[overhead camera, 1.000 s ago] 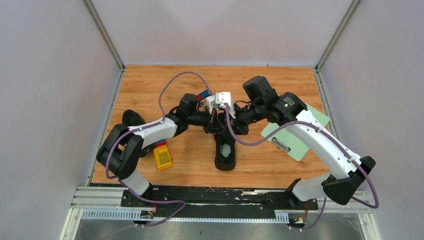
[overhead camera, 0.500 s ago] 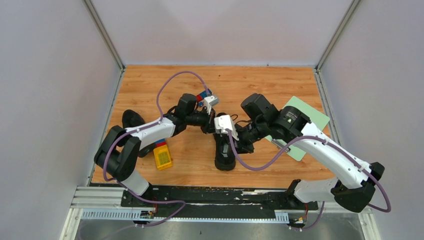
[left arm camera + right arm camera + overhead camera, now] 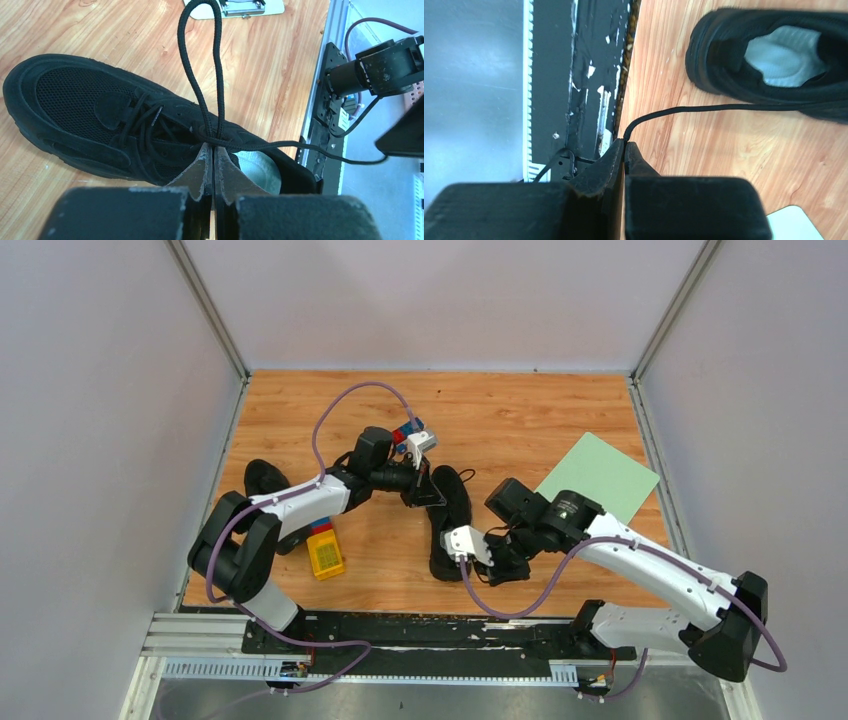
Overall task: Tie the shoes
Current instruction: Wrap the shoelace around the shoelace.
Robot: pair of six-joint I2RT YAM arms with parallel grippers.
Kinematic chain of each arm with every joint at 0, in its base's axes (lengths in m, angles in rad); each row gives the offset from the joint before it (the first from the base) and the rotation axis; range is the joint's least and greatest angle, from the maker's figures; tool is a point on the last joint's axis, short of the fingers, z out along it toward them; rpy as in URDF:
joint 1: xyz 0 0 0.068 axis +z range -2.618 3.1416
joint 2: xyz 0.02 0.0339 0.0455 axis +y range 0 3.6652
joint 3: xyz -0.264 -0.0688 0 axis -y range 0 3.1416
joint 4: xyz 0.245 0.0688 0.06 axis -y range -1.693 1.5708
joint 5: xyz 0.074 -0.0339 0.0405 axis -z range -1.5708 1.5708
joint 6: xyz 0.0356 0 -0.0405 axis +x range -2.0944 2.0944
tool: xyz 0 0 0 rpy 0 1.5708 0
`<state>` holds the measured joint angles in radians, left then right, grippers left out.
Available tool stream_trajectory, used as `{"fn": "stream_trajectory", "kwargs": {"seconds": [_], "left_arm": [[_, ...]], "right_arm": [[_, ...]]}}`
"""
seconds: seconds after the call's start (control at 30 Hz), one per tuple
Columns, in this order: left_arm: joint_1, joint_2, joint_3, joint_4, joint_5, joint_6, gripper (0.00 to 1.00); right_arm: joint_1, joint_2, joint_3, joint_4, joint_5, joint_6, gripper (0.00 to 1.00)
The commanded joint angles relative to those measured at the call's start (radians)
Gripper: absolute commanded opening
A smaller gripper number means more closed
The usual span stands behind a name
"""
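Observation:
One black shoe (image 3: 450,523) lies mid-table, heel toward the near edge; it also fills the left wrist view (image 3: 100,115). My left gripper (image 3: 430,490) (image 3: 214,146) is over its tongue, shut on the base of an upright lace loop (image 3: 202,60). A taut lace strand (image 3: 300,148) runs from there toward the near edge. My right gripper (image 3: 487,570) (image 3: 625,142) is by the heel (image 3: 774,55), shut on that strand's end (image 3: 684,108). The other shoe (image 3: 262,476) is at the left, mostly hidden behind the left arm.
A green clipboard (image 3: 598,478) lies at the right. A yellow block with red and blue parts (image 3: 325,552) sits near the left arm's base. The black rail (image 3: 440,625) lines the near table edge, close to my right gripper.
My right arm has swung from beside the left gripper over the shoe back toward the near edge, drawing the lace strand out and uncovering the clipboard. The left arm has barely moved.

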<state>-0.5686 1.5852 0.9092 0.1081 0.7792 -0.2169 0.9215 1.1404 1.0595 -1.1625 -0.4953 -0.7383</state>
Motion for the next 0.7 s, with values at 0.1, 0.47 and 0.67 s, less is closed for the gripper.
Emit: {"fn": "stream_trajectory", "kwargs": {"seconds": [0.1, 0.47, 0.67], "left_arm": [[0.007, -0.042, -0.005, 0.065, 0.046, 0.012, 0.00], [0.007, -0.049, -0.024, 0.092, 0.064, 0.007, 0.00], [0.007, -0.030, -0.008, 0.092, 0.109, 0.027, 0.00]], "right_arm": [[-0.072, -0.014, -0.102, 0.118, 0.047, -0.067, 0.00], [-0.252, 0.015, -0.078, 0.179, -0.115, -0.024, 0.38], [-0.495, 0.187, 0.003, 0.251, -0.370, 0.099, 0.41]]}}
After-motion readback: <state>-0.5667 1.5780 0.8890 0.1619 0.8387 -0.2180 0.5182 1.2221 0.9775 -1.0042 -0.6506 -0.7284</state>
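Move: The right hand still pinches the lace's free end. The standing loop lies about 17 cm ahead and 4 cm left of it, roughly level. The left fingertips pinching that loop are some 14 cm ahead and 8 cm left, and the shoe's middle is about 9 cm ahead, 6 cm left and 9 cm below. From the left hand, the loop lies roughly 4 cm ahead and 4 cm right, level. Right fingers open, releasing the lace end; the hand dips 3 cm, swings forward 8 cm towards the left-held loop. ##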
